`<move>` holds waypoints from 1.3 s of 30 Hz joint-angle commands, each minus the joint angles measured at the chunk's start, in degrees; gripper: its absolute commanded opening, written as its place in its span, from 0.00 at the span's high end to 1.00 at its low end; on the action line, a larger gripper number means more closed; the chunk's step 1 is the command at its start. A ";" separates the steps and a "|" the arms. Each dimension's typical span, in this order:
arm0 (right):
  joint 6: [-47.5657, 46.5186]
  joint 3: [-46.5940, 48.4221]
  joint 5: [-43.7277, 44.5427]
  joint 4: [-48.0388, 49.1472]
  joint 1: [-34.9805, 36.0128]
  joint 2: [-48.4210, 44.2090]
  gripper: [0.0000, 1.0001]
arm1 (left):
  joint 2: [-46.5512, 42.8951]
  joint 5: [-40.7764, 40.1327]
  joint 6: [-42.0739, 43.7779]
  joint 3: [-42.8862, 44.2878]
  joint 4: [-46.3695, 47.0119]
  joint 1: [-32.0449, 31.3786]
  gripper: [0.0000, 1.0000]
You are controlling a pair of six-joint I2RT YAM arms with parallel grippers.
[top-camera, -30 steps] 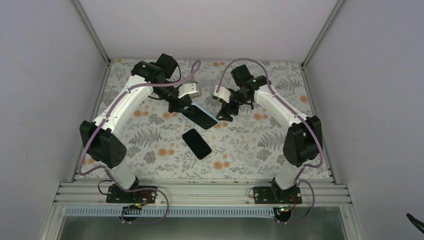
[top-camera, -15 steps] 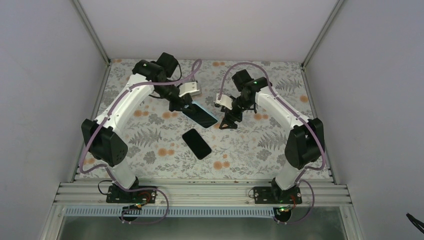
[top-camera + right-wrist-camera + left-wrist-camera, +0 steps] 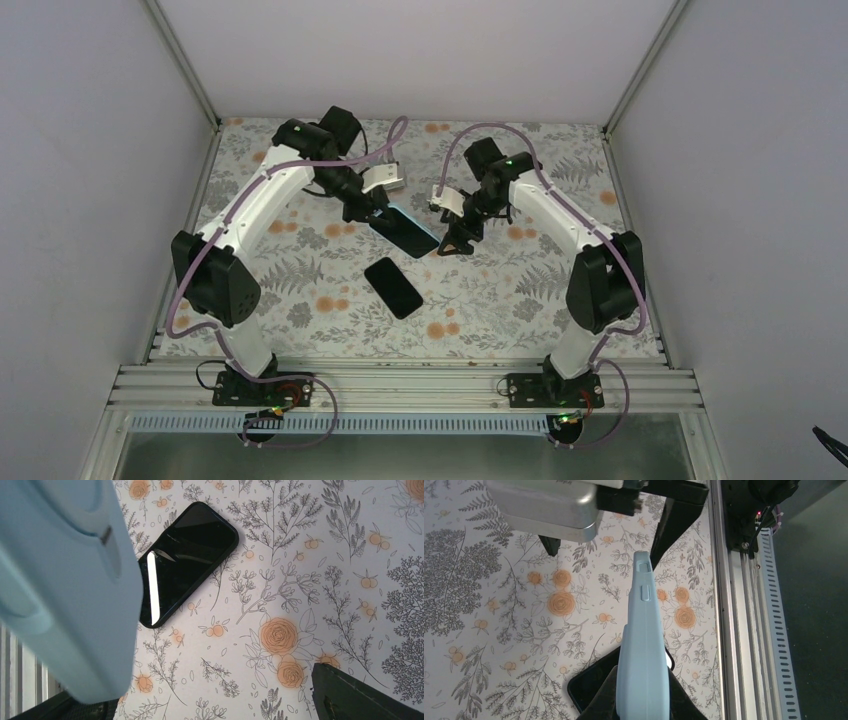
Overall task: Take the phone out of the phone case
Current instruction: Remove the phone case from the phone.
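Note:
My left gripper (image 3: 376, 214) is shut on the phone case (image 3: 407, 231), a pale-blue shell held tilted above the table; from above its inner face looks dark. In the left wrist view the phone case (image 3: 644, 640) stands edge-on between my fingers (image 3: 691, 697). The black phone (image 3: 393, 287) lies flat on the floral table, apart from the case and nearer the arm bases; it also shows as the phone (image 3: 187, 562) and the phone (image 3: 591, 685). My right gripper (image 3: 456, 240) stands open just right of the case's free end, nothing between its fingers (image 3: 357, 695); the case (image 3: 65, 580) fills that view's left.
The floral tabletop (image 3: 500, 290) is walled by pale panels at the back and sides. An aluminium rail (image 3: 400, 385) runs along the near edge by the arm bases. The right arm's silver wrist camera (image 3: 549, 505) hangs close ahead of the case.
The right gripper has turned and dropped a little, staying beside the case's free end. The left gripper has nudged the case slightly to the right. The phone on the table has not moved.

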 commanded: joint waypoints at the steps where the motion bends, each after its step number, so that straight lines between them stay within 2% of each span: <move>1: -1.12 1.56 -0.45 1.41 -1.16 1.81 0.07 | -2.85 4.42 0.92 0.94 0.41 -0.59 0.98; 12: -1.29 11.41 -1.22 -0.38 -2.85 8.68 0.08 | -2.01 5.46 0.22 1.23 0.41 -3.13 0.98; 19: -0.98 14.44 2.34 2.44 -4.29 10.80 0.08 | -3.99 6.77 0.92 -0.46 0.34 -3.70 0.98; 27: 1.59 21.70 6.41 5.41 -9.16 15.91 0.09 | -8.95 8.75 2.05 -2.45 0.31 -3.82 0.98; 31: 2.50 19.56 7.24 7.79 -10.62 15.53 0.09 | -9.27 9.42 3.36 -2.11 0.37 -1.63 0.98; 34: 0.45 15.97 4.54 4.82 -11.15 12.91 0.09 | -7.34 7.32 3.27 -1.01 0.41 0.20 0.98; 39: -2.00 5.46 -0.88 3.80 -10.28 1.93 0.08 | -3.82 6.12 2.88 0.29 0.41 2.19 0.98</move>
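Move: The left fingers already grip one end of the phone in its blue phone case; its middle lies about 5 cm to their right, 2 cm back and 4 cm below. From the open right hand that middle is some 9 cm left, 2 cm ahead and 4 cm higher. The black phone on the table lies roughly 14 cm left of the right hand, 6 cm back and 15 cm below. Right finger pushes the case's free end forward, then comes free, ending 12 cm forward, 5 right; left keeps gripping. ##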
